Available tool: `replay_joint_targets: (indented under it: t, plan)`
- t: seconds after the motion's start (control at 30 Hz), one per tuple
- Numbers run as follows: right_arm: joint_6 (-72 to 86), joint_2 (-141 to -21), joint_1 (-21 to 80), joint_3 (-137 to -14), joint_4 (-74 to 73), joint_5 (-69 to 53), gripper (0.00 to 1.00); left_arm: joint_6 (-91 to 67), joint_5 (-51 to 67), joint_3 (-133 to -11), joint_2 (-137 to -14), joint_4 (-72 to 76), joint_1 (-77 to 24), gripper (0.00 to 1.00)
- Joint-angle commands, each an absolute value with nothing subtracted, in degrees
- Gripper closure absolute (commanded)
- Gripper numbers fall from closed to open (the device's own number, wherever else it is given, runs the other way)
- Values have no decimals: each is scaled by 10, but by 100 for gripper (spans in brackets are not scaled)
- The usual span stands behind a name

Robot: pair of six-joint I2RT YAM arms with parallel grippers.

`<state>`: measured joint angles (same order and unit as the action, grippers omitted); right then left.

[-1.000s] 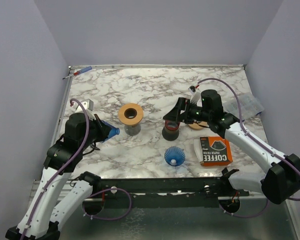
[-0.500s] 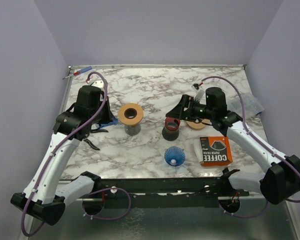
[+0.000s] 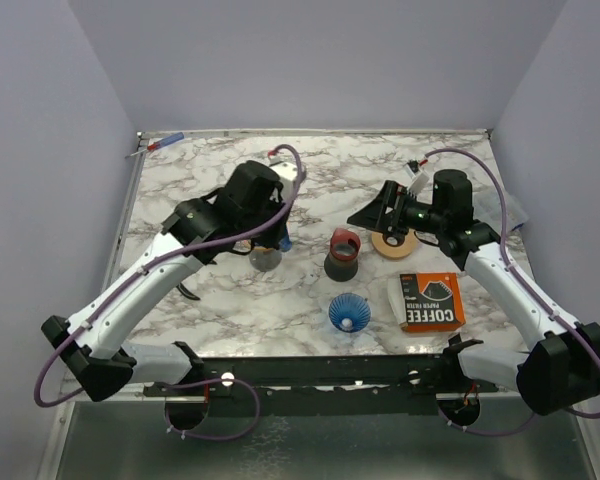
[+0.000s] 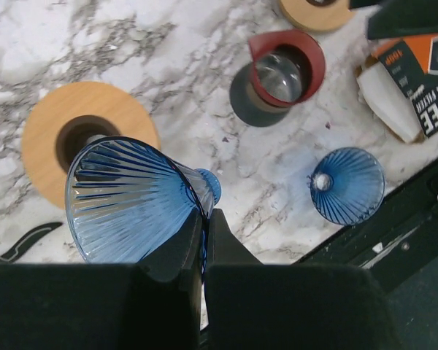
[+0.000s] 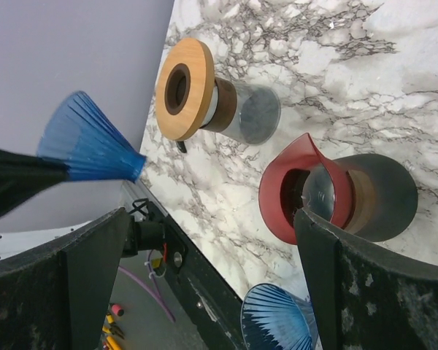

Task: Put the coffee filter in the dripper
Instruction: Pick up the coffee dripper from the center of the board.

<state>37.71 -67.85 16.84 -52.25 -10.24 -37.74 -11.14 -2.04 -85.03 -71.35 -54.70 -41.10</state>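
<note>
My left gripper (image 4: 204, 232) is shut on the rim of a blue ribbed dripper (image 4: 128, 200), holding it tilted just above a wood-topped glass stand (image 4: 55, 135). In the top view that gripper (image 3: 276, 236) covers most of the stand (image 3: 265, 258). A second blue cone (image 3: 348, 312) stands wide mouth up near the front edge. The orange coffee filter box (image 3: 430, 300) lies at the front right, with white filter paper (image 4: 385, 102) showing at its open end. My right gripper (image 3: 377, 216) hangs open behind the red-rimmed carafe (image 3: 342, 253), with nothing between its fingers.
A loose wooden ring (image 3: 393, 243) lies right of the carafe. A small black piece (image 3: 185, 292) sits at the front left, a red and blue pen (image 3: 165, 143) at the back left corner, and a clear bag (image 3: 500, 210) at the right edge.
My left arm has swung from the table's left side to the middle, carrying the blue dripper over the wood-topped stand. My right gripper has drawn back to the right, away from the red-rimmed carafe.
</note>
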Motion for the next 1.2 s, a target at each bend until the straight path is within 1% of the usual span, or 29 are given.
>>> replay_joint_targets:
  t: [0.0, 0.17, 0.3, 0.47, 0.57, 0.63, 0.7, 0.8, 0.9, 0.97, 1.03, 1.17]
  plan:
    - [377, -667, 166, -542, -122, -408, 0, -61, -102, -865, -743, -535, -519, 100]
    - [371, -681, 166, -546, -124, -433, 0, -15, -156, -860, -786, -535, -627, 100]
    - [360, -696, 166, -555, -129, -463, 1, 35, -169, -845, -788, -509, -660, 100]
    - [331, -726, 166, -579, -145, -522, 3, 95, -134, -798, -753, -465, -683, 100]
    - [293, -745, 167, -612, -192, -546, 8, 124, -98, -780, -749, -469, -687, 100]
    - [267, -752, 172, -634, -220, -551, 9, 143, -81, -767, -747, -468, -687, 100]
    - [246, -762, 189, -657, -250, -551, 10, 155, -72, -762, -747, -467, -688, 100]
    - [214, -791, 223, -690, -304, -519, 19, 154, -59, -764, -750, -466, -688, 100]
    - [186, -825, 266, -713, -346, -483, 25, 147, -47, -770, -756, -466, -688, 100]
    - [180, -838, 288, -720, -354, -473, 28, 146, -40, -769, -758, -467, -688, 100]
    - [171, -849, 308, -728, -364, -454, 28, 146, -36, -765, -758, -467, -688, 100]
    - [142, -872, 337, -749, -402, -421, 34, 141, -31, -756, -756, -467, -688, 100]
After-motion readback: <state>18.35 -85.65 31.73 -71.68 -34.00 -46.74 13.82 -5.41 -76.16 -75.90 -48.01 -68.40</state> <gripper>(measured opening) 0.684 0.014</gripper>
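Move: About 17 cm to the right gripper's left, a couple of cm nearer the bases and slightly higher, the blue dripper hangs spout down in the left fingers. From the left hand, the open right gripper is some 17 cm right, 4 cm ahead and 5 cm lower. From the right hand, the red-rimmed carafe stands about 14 cm below, 2 cm left and 2 cm back; the ring-topped carafe 21 cm left, level ahead, 14 cm below; the spare dripper 18 cm back, 1 cm left, 16 cm below. Swinging the held dripper about 9 cm back, 9 cm right and some 6 cm down, the left hand turns roughly 40 degrees clockwise and keeps its pinch. The right hand lingers, then reaches left and back towards this dripper, about 10 cm in all, rising slightly before dipping, turning counter-clockwise while its fingers close by about a third; a touch can't be made out. ##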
